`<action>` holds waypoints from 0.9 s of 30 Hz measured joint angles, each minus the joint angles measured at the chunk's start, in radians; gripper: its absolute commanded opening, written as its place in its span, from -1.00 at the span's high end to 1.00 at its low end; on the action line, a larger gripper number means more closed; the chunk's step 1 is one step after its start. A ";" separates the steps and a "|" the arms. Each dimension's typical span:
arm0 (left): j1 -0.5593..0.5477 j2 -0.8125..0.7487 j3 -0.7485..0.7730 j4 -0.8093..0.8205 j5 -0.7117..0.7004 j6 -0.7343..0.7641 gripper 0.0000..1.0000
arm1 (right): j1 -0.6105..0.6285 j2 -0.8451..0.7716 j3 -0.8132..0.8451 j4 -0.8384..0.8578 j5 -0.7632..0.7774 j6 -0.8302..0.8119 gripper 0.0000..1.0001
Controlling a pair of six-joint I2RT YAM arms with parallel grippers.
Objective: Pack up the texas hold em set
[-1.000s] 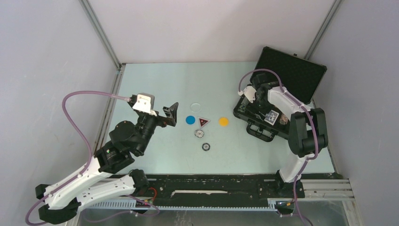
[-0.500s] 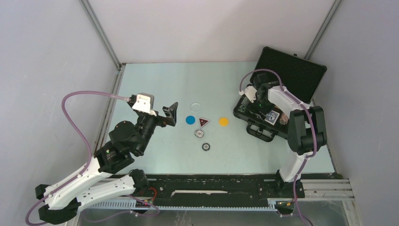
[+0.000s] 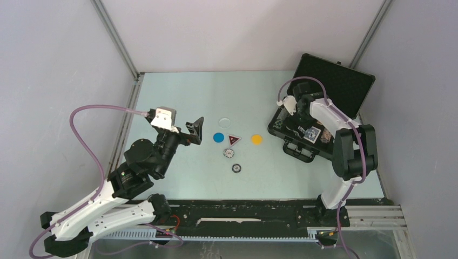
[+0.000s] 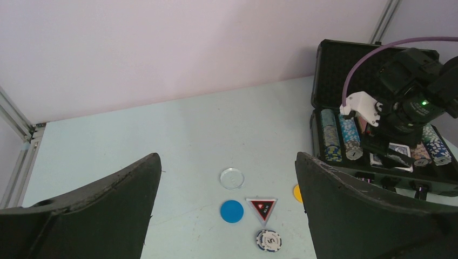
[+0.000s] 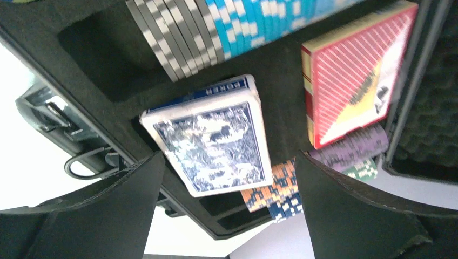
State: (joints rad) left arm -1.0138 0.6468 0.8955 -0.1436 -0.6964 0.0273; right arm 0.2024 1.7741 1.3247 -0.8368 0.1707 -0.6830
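The texas hold em set's black case (image 3: 336, 82) stands open at the right, with rows of striped chips (image 5: 227, 27), a red deck (image 5: 354, 70) and a blue deck (image 5: 216, 137) in its foam. The blue deck lies tilted, free of the fingers. My right gripper (image 3: 298, 115) hovers open over the case's front half, above the blue deck. Mid-table lie a clear disc (image 4: 232, 178), blue disc (image 4: 232, 211), red triangle (image 4: 261, 208), yellow disc (image 3: 256, 139) and a striped chip (image 4: 268, 240). My left gripper (image 3: 195, 129) is open and empty, just left of them.
A dark chip (image 3: 236, 168) lies nearer the front edge, below the striped chip. The case's latches and handle (image 5: 86, 162) face the table's front edge. Metal frame posts (image 3: 116, 43) and grey walls close the table on the left, back and right.
My right gripper's jaws have spread wider and the wrist has shifted slightly toward the case lid. The blue deck stays where it lay. The left arm has barely moved.
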 measured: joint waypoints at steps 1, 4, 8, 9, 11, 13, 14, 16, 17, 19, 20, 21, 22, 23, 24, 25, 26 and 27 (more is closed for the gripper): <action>0.000 0.000 0.000 0.000 0.000 0.000 -1.00 | 0.000 -0.013 0.000 -0.006 0.003 0.005 -0.99; 0.001 0.000 0.000 0.000 0.000 0.000 -1.00 | 0.003 -0.061 0.000 -0.018 0.007 0.023 -0.99; 0.001 0.000 0.000 0.000 0.000 0.000 -1.00 | 0.009 -0.126 0.000 -0.016 0.032 0.078 -0.99; 0.001 0.000 0.000 0.000 0.000 0.000 -1.00 | 0.009 -0.142 0.000 -0.011 0.043 0.103 -0.99; 0.001 0.000 0.000 0.000 0.000 0.000 -1.00 | 0.005 -0.174 0.000 0.010 0.087 0.180 -0.99; 0.001 0.000 0.000 0.000 0.000 0.000 -1.00 | -0.008 -0.188 0.017 0.020 0.138 0.303 -0.96; 0.001 0.000 0.000 0.000 0.000 0.000 -1.00 | -0.020 -0.186 0.035 0.018 0.155 0.365 -0.91; 0.001 0.000 0.000 0.000 0.000 0.000 -1.00 | -0.067 -0.175 0.079 0.013 0.159 0.519 -0.81; 0.001 0.000 0.000 0.000 0.000 0.000 -1.00 | -0.100 -0.175 0.090 0.018 0.146 0.592 -0.77; 0.001 0.000 0.000 0.000 0.000 0.000 -1.00 | -0.164 -0.177 0.085 0.033 0.099 0.712 -0.68; 0.001 0.000 0.000 0.000 0.001 0.000 -1.00 | -0.185 -0.179 0.074 0.045 0.079 0.749 -0.60; 0.001 0.000 0.000 0.000 0.001 0.000 -1.00 | -0.209 -0.182 0.056 0.062 0.056 0.790 -0.53; 0.001 0.000 0.000 0.000 0.000 0.000 -1.00 | -0.230 -0.185 0.035 0.076 0.037 0.823 -0.45; 0.001 0.000 0.000 0.000 0.000 0.000 -1.00 | -0.246 -0.187 0.013 0.085 0.020 0.855 -0.39; 0.001 0.000 0.000 0.000 0.000 0.000 -1.00 | -0.251 -0.188 0.000 0.089 0.006 0.872 -0.33; 0.001 0.000 0.000 0.000 0.000 0.000 -1.00 | -0.251 -0.187 -0.008 0.091 -0.009 0.887 -0.30; 0.001 0.000 0.000 0.000 0.000 0.000 -1.00 | -0.250 -0.186 -0.014 0.095 -0.029 0.900 -0.26; 0.001 0.000 0.000 0.000 0.000 0.000 -1.00 | -0.249 -0.184 -0.015 0.100 -0.044 0.907 -0.24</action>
State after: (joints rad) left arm -1.0126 0.6472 0.8955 -0.1436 -0.6960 0.0269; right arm -0.0467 1.5898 1.3098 -0.7368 0.1268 0.2241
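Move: The blue card deck lies just under the right hand, about 1 cm back and 2 cm below, between the open fingers. The red card deck is about 7 cm ahead and 4 cm right, the light-blue chip row about 6 cm ahead and 5 cm left, and the purple-and-orange chip row about 9 cm right and level, all some 3 cm below. From the idle left hand the blue deck is roughly 13 cm ahead, 47 cm right and 31 cm below. Right hand rises about 9 cm off the blue deck, swings right turning clockwise, then sinks slightly, fingers partly closing. ##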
